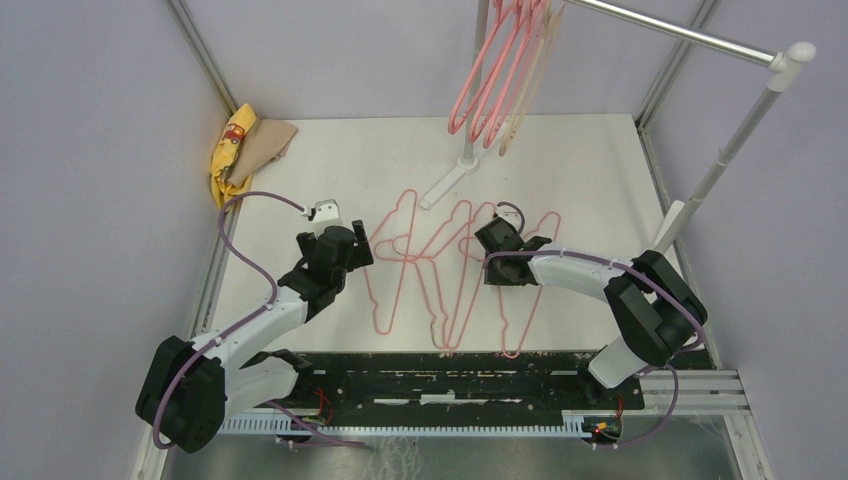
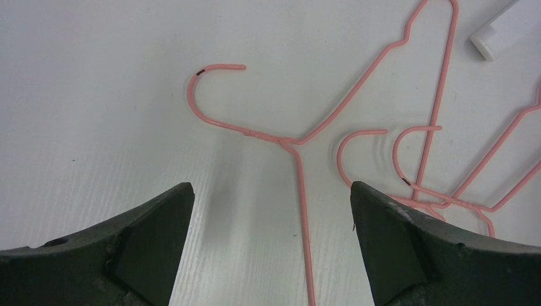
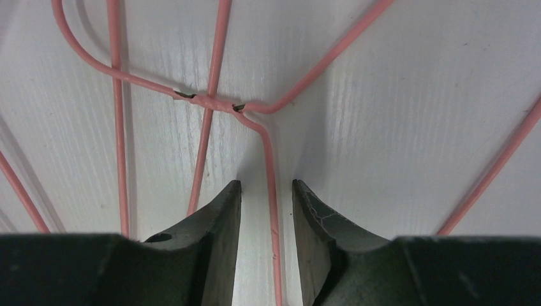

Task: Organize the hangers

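Observation:
Several thin pink wire hangers (image 1: 455,290) lie side by side on the white table. More pink hangers (image 1: 492,80) and a beige one (image 1: 530,85) hang from the rail. My left gripper (image 1: 362,250) (image 2: 271,191) hovers wide open over the leftmost hanger (image 2: 302,185), just below its twisted neck and hook (image 2: 210,70). My right gripper (image 1: 484,245) (image 3: 266,188) is low on the table with its jaws narrowly apart. One hanger's wire shoulder (image 3: 273,210) runs between them just under its twisted neck (image 3: 217,102), with a slim gap on each side.
The white-and-silver rail stand has its rail (image 1: 680,30) at the back right, one foot (image 1: 450,180) (image 2: 507,29) near the hangers and a post (image 1: 720,165) on the right. Yellow (image 1: 228,150) and tan (image 1: 268,143) cloths lie in the back left corner.

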Robot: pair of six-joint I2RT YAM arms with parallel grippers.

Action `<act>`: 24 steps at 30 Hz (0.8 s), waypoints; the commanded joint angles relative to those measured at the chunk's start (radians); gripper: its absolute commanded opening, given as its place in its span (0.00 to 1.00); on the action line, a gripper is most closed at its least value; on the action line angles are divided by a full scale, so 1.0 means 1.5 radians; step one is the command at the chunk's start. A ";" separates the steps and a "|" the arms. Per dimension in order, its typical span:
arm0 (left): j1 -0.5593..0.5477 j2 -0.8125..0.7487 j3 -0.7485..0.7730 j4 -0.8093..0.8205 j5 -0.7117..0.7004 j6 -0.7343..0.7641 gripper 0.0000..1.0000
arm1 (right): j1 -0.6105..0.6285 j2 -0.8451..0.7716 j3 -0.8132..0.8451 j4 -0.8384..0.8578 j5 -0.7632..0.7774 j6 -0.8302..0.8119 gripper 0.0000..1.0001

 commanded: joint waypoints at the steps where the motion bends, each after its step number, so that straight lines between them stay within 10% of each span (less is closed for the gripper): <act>1: -0.002 -0.023 -0.013 0.016 0.001 -0.023 0.99 | 0.001 0.042 0.009 -0.010 0.038 0.019 0.27; 5: -0.002 -0.029 -0.019 0.013 -0.003 -0.022 0.99 | 0.001 0.061 -0.003 0.003 0.036 0.023 0.02; 24: -0.002 -0.045 -0.030 0.012 0.015 -0.046 0.99 | 0.003 -0.257 -0.046 0.013 -0.101 0.023 0.01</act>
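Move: The fork of the rightmost thin hanger, just behind its hook, lies about 5 cm ahead of the right hand and 2 cm to its left, roughly 1 cm below; that hanger's lower wire already runs between the open fingers, to be pinched about 2 cm straight ahead. The forks of two overlapping hangers stand some 14 cm left and 5 cm ahead. From the left hand, the rightmost hanger's fork is about 29 cm right, 1 cm ahead and 9 cm lower. Slide the right fingers about 2 cm forward, low along the lower wire towards the fork, and shut them as you go so they pinch the wire just behind the fork. Then keep hold and lift about 7 cm, drawing back 2 to 3 cm, and let the hand's left side rise some 15 degrees. ##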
